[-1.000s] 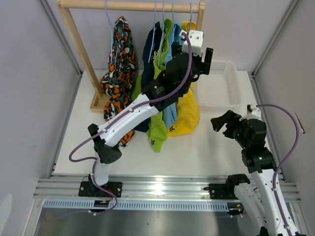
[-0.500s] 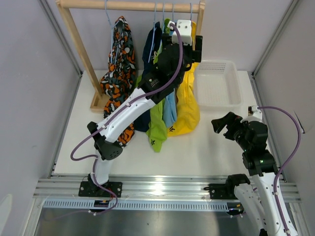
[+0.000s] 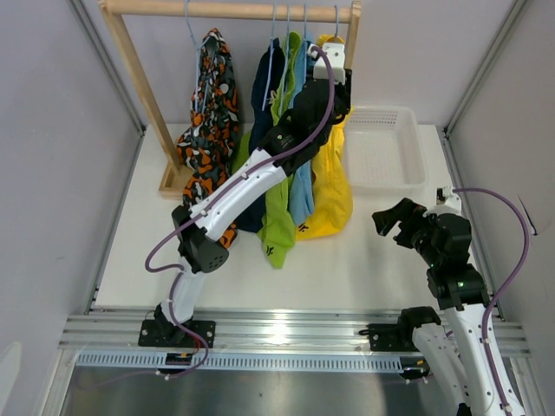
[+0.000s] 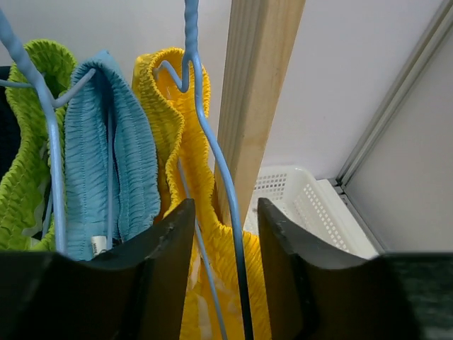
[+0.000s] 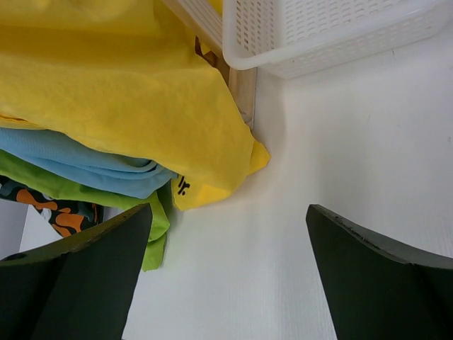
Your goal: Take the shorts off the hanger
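Observation:
Several shorts hang on blue wire hangers from a wooden rail (image 3: 225, 9): patterned (image 3: 212, 95), navy (image 3: 264, 82), lime green (image 4: 28, 142), light blue (image 4: 106, 163) and yellow (image 4: 166, 120). My left gripper (image 4: 225, 207) is raised at the rail's right end (image 3: 334, 82). Its jaws stand open around the near wire of the yellow shorts' hanger (image 4: 212, 156), with gaps showing on both sides. My right gripper (image 5: 228, 212) hovers wide open and empty over the table near the yellow shorts' hem (image 5: 212, 184), low at the right (image 3: 390, 221).
The rack's wooden post (image 4: 255, 92) stands just behind the yellow shorts, close to my left fingers. A white perforated basket (image 3: 422, 152) sits on the table to the right of the rack. Grey walls and metal frame bars enclose the table.
My left gripper has swung left from beside the post onto the yellow shorts' hanger, and its jaws have narrowed. The right arm has barely moved.

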`<state>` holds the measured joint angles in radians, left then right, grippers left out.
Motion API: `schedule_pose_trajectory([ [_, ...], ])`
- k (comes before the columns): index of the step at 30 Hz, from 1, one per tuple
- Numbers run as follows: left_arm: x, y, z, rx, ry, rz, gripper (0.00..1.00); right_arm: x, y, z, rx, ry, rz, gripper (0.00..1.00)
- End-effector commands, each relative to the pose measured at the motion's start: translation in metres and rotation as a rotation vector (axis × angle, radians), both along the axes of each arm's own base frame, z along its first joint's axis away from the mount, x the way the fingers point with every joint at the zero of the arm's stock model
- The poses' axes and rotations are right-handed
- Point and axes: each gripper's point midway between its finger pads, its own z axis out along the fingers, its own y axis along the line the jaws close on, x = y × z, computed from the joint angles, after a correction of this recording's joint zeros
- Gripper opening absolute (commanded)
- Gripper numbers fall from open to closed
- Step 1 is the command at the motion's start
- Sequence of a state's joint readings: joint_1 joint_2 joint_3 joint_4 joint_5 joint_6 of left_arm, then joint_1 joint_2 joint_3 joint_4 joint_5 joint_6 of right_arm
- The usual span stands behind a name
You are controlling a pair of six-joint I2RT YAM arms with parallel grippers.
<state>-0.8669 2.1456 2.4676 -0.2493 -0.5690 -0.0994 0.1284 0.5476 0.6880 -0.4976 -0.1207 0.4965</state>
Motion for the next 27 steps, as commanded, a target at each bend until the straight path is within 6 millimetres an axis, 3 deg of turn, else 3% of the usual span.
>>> schedule_pose_trajectory([
  [1, 0.003, 0.007, 0.015, -0.052, -0.020, 0.014, 0.42, 0.001, 0.002, 0.003, -0.001, -0.016, 0.010, 0.99],
  [5, 0.011, 0.023, 0.017, -0.072, -0.011, 0.055, 0.00, 0.001, 0.002, 0.002, -0.002, -0.015, 0.010, 1.00],
  [9, 0.005, 0.036, 0.038, -0.056, -0.051, 0.062, 0.00, 0.002, 0.003, 0.000, 0.001, -0.011, 0.014, 1.00],
  [10, -0.003, 0.045, 0.057, -0.066, -0.076, 0.059, 0.00, 0.002, 0.003, 0.000, 0.002, -0.012, 0.015, 0.99],
  [12, -0.014, 0.053, 0.076, -0.045, -0.110, 0.037, 0.00, 0.002, 0.004, 0.001, 0.003, -0.019, 0.022, 0.99],
  [13, -0.027, 0.066, 0.100, -0.064, -0.143, 0.031, 0.00, 0.002, 0.004, 0.002, 0.005, -0.024, 0.021, 0.99],
  [15, -0.042, 0.082, 0.121, -0.035, -0.182, 0.029, 0.00, 0.003, 0.005, 0.007, 0.009, -0.039, 0.027, 0.99],
  [16, -0.055, 0.100, 0.141, -0.033, -0.216, 0.042, 0.00, 0.003, 0.006, 0.011, 0.013, -0.053, 0.028, 0.99],
  [19, -0.076, 0.136, 0.168, -0.004, -0.256, 0.105, 0.00, 0.006, 0.008, 0.023, 0.027, -0.076, 0.032, 0.99],
  [23, -0.095, 0.162, 0.181, 0.027, -0.264, 0.132, 0.00, 0.008, 0.010, 0.031, 0.034, -0.085, 0.037, 0.99],
  [27, -0.115, 0.165, 0.168, 0.086, -0.207, 0.036, 0.00, 0.009, 0.007, 0.040, 0.026, -0.106, 0.028, 0.99],
])
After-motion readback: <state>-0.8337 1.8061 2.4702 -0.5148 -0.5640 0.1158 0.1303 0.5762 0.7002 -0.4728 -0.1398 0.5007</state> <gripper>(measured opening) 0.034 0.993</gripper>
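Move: The near arm of the yellow shorts' hanger already runs between my half-open left fingers. From there the yellow shorts' middle lies about 7 cm ahead and 15 cm below, the light-blue shorts some 8 cm ahead, 8 cm left and 14 cm below. The white basket stands roughly 12 cm farther out, 17 cm right and 38 cm down. From my right hand the hanger arm is some 21 cm ahead, 13 cm left and 20 cm higher. I shut my left fingers on the thin blue wire and pinch it almost in place. Then, keeping that pinch, I speed up and sweep the hanger up and to the left, about 12 cm each way, while drawing back some 8 cm from the rail, the wrist rolling about 10 degrees so its left side rises. ##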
